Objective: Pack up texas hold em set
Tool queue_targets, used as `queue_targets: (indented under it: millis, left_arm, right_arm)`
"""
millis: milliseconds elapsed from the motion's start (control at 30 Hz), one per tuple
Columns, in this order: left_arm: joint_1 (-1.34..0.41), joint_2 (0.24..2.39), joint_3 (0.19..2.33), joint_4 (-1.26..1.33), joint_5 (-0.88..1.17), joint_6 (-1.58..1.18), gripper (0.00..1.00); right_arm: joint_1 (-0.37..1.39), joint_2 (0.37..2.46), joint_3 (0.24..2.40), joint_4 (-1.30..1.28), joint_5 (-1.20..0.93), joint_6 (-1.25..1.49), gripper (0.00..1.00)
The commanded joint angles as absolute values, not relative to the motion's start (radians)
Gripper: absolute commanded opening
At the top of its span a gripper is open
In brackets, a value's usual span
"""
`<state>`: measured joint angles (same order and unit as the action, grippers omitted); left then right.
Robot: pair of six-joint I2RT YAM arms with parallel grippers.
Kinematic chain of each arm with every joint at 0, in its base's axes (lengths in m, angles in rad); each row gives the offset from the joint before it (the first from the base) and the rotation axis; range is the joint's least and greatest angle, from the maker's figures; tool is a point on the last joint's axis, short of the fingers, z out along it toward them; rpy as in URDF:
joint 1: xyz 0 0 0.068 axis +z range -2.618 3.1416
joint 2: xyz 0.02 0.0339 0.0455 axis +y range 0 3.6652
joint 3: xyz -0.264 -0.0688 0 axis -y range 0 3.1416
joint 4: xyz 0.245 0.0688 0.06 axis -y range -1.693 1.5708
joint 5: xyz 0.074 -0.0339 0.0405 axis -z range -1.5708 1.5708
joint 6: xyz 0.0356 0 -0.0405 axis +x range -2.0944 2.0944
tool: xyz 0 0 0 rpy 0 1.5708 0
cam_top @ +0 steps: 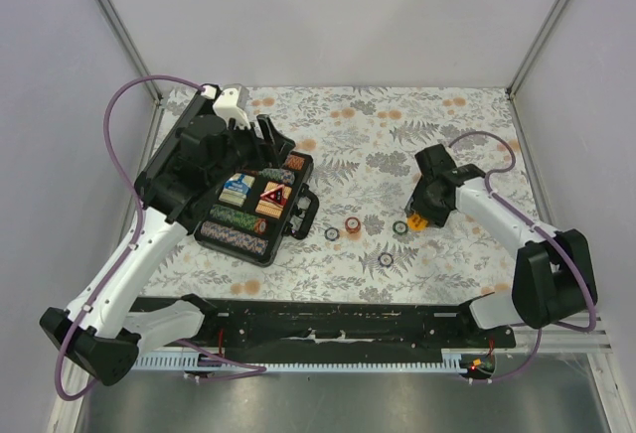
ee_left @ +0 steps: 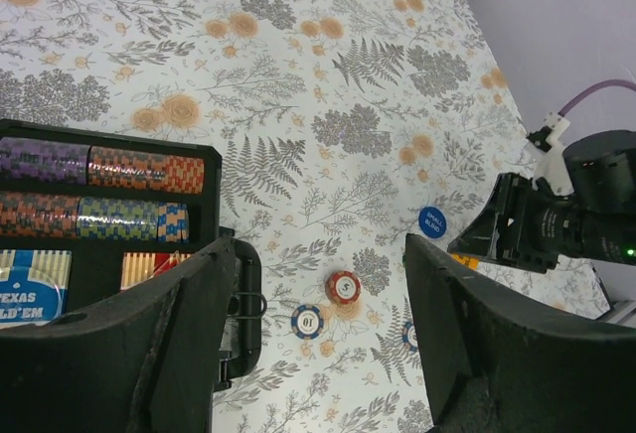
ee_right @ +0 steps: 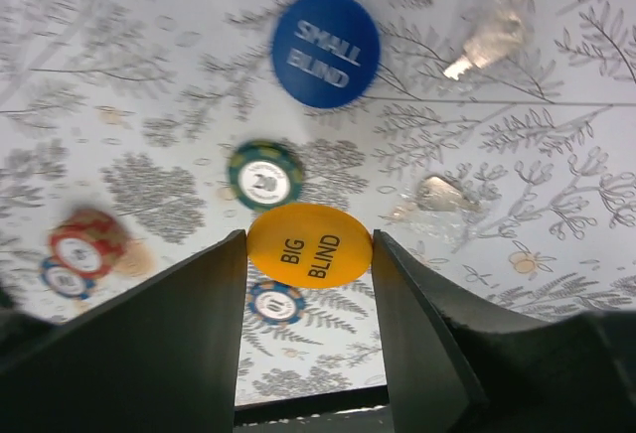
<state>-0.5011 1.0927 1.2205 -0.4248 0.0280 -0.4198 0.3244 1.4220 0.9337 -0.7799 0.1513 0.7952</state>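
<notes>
The black case (cam_top: 298,216) lies open at the left, holding rows of multicoloured chips (ee_left: 99,170), a card deck (cam_top: 237,188) and a red-marked triangle (cam_top: 274,196). My left gripper (ee_left: 318,244) hovers open high above the case's far end, away from a red 5 chip (ee_left: 343,286) and a blue 10 chip (ee_left: 307,322). My right gripper (ee_right: 309,254) is shut on a yellow BIG BLIND button (ee_right: 309,245), with both fingers against its edge. Near it lie a blue SMALL BLIND button (ee_right: 326,50) and a green 20 chip (ee_right: 264,176).
Two small keys (ee_right: 492,38) lie on the floral cloth beyond the blue button. Another loose chip (cam_top: 386,258) sits nearer the front. Grey walls close in the table on three sides.
</notes>
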Motion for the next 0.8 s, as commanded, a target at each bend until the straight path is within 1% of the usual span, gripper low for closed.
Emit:
queue_targets:
  millis: [0,167,333,533,633,767]
  left_arm:
    - [-0.503,1.051,1.238,-0.413,-0.034,-0.397,0.75]
    - [-0.505,1.009,1.236,-0.423,-0.106,-0.388,0.75]
    - [-0.503,0.956,1.247,-0.452,-0.179,-0.362,0.75]
    - [-0.503,0.888,1.250,-0.492,-0.277,-0.342,0.75]
    - [-0.503,0.855,1.249,-0.509,-0.313,-0.331,0.75]
    - [-0.503,0.821,1.236,-0.522,-0.334,-0.327,0.75]
  right_arm:
    - [0.347,1.404,1.045,-0.773,0.129,0.769,0.51]
    - [0.431,1.488,1.161,-0.680,0.087,0.720,0.52]
    - [0.570,1.649,1.386,-0.634,0.075,0.647,0.53]
    - [0.704,1.850,1.665,-0.569,0.006,0.543,0.53]
    - [0.755,1.949,1.784,-0.566,0.003,0.506,0.54]
    - [0.819,2.035,1.885,-0.569,0.002,0.470,0.54]
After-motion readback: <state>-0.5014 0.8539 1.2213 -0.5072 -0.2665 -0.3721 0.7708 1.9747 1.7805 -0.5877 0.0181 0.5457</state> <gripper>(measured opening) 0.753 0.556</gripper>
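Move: The right hand, already holding the orange BIG BLIND button off the table, has the red card deck with the ALL IN triangle, in the open case, about 9 cm ahead, 36 cm to its left and 4 cm below. From this hand the SMALL BLIND button lies some 6 cm straight ahead, the green chip 2 cm ahead and 5 cm left, the blue card deck 12 cm ahead and 44 cm left, all roughly 5 cm lower. For the left hand, that red deck is about 5 cm ahead, 6 cm left and 31 cm below. Keeping the BIG BLIND button pinched between its fingertips, the right hand first rises and reaches forward, then swings fast to the left towards the red deck in the case, about 29 cm left in all with some 11 cm forward and 10 cm up, while the wrist turns about 40 degrees counter-clockwise and the fingers tip outward. The left hand, empty and still open, makes room by drawing away to the left, up and slightly back over the case, turning counter-clockwise and tipping its fingers up a little. ##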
